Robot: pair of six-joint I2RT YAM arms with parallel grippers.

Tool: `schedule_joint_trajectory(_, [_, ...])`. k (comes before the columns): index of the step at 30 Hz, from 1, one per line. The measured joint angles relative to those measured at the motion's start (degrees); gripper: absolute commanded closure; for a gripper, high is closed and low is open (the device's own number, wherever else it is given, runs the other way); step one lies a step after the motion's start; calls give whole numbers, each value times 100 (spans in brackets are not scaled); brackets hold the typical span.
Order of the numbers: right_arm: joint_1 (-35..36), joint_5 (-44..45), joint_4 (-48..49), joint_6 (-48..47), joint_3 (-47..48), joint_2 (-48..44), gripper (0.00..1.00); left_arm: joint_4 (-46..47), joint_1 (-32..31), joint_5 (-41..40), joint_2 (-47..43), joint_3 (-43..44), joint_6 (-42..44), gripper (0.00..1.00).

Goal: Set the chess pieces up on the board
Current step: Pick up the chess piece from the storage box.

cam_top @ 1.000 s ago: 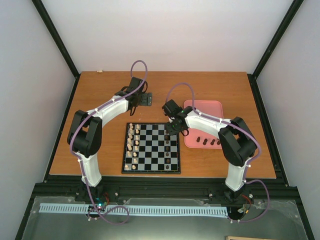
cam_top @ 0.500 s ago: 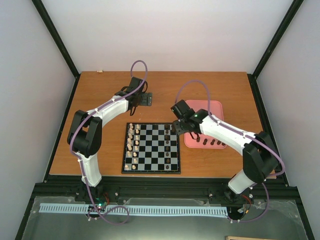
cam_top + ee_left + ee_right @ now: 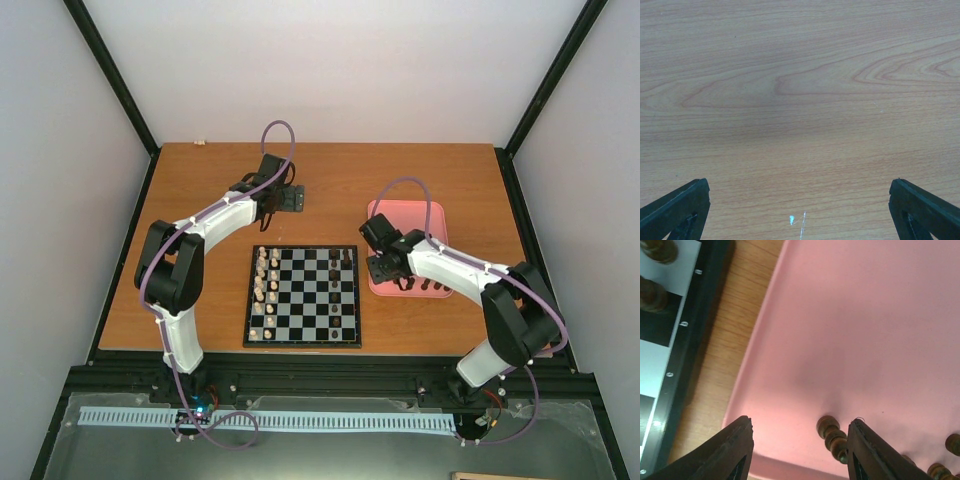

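The black-framed board (image 3: 303,345) lies at the table's middle, with a few dark chess pieces (image 3: 335,270) standing on its right columns. My right gripper (image 3: 385,270) hangs open over the left part of the pink tray (image 3: 425,215). In the right wrist view a dark piece (image 3: 832,436) lies on its side between the fingers (image 3: 737,450), close to the right one and untouched, with nothing gripped. More dark pieces (image 3: 952,442) lie further right in the tray (image 3: 865,315). My left gripper (image 3: 290,198) is open over bare wood behind the board.
Pale cream pieces (image 3: 265,280) fill the board's left columns. The board's black frame (image 3: 695,325) runs just left of the tray, with a strip of wood between them. Black rails and grey walls close in the table. The left gripper (image 3: 800,215) sees only wood.
My right gripper has left the board's right columns and moved right, over the pink tray, and its jaws have opened wider. The left arm has not moved.
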Motion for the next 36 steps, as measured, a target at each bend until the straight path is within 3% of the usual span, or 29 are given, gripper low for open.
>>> schedule_joint_trajectory(9, [-339, -94, 153, -2, -323, 0, 48, 0, 0, 0, 0, 2, 0, 0])
schedule_joint_trajectory(17, [-422, -111, 254, -15, -378, 13, 59, 0, 0, -7, 7, 2, 0, 0])
schedule_joint_trajectory(24, [-452, -109, 289, -9, -448, 22, 61, 0, 0, -15, 20, 0, 0, 0])
schedule_joint_trajectory(36, [-494, -111, 293, -4, -457, 92, 80, 0, 0, -15, 20, 2, 0, 0])
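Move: The dark chess piece I want, leftmost of those left in the pink storage box, stands about 3 cm to the right of my right hand and 3 cm below it, level with it fore and aft. The next dark piece is roughly 7 cm to the right and 1 cm back. The piece I just set on the board stands some 10 cm left and 4 cm ahead. From my idle left hand, the wanted piece lies around 26 cm right, 19 cm back and 10 cm down. I slide my half-open right hand about 3 cm to the right, sinking some 2.5 cm into the storage box over the leftmost dark piece, quick at first and then easing in. As I settle the last bit lower, I narrow the fingers to about half their gap, one on each side of the piece, with only a slight clockwise turn. ##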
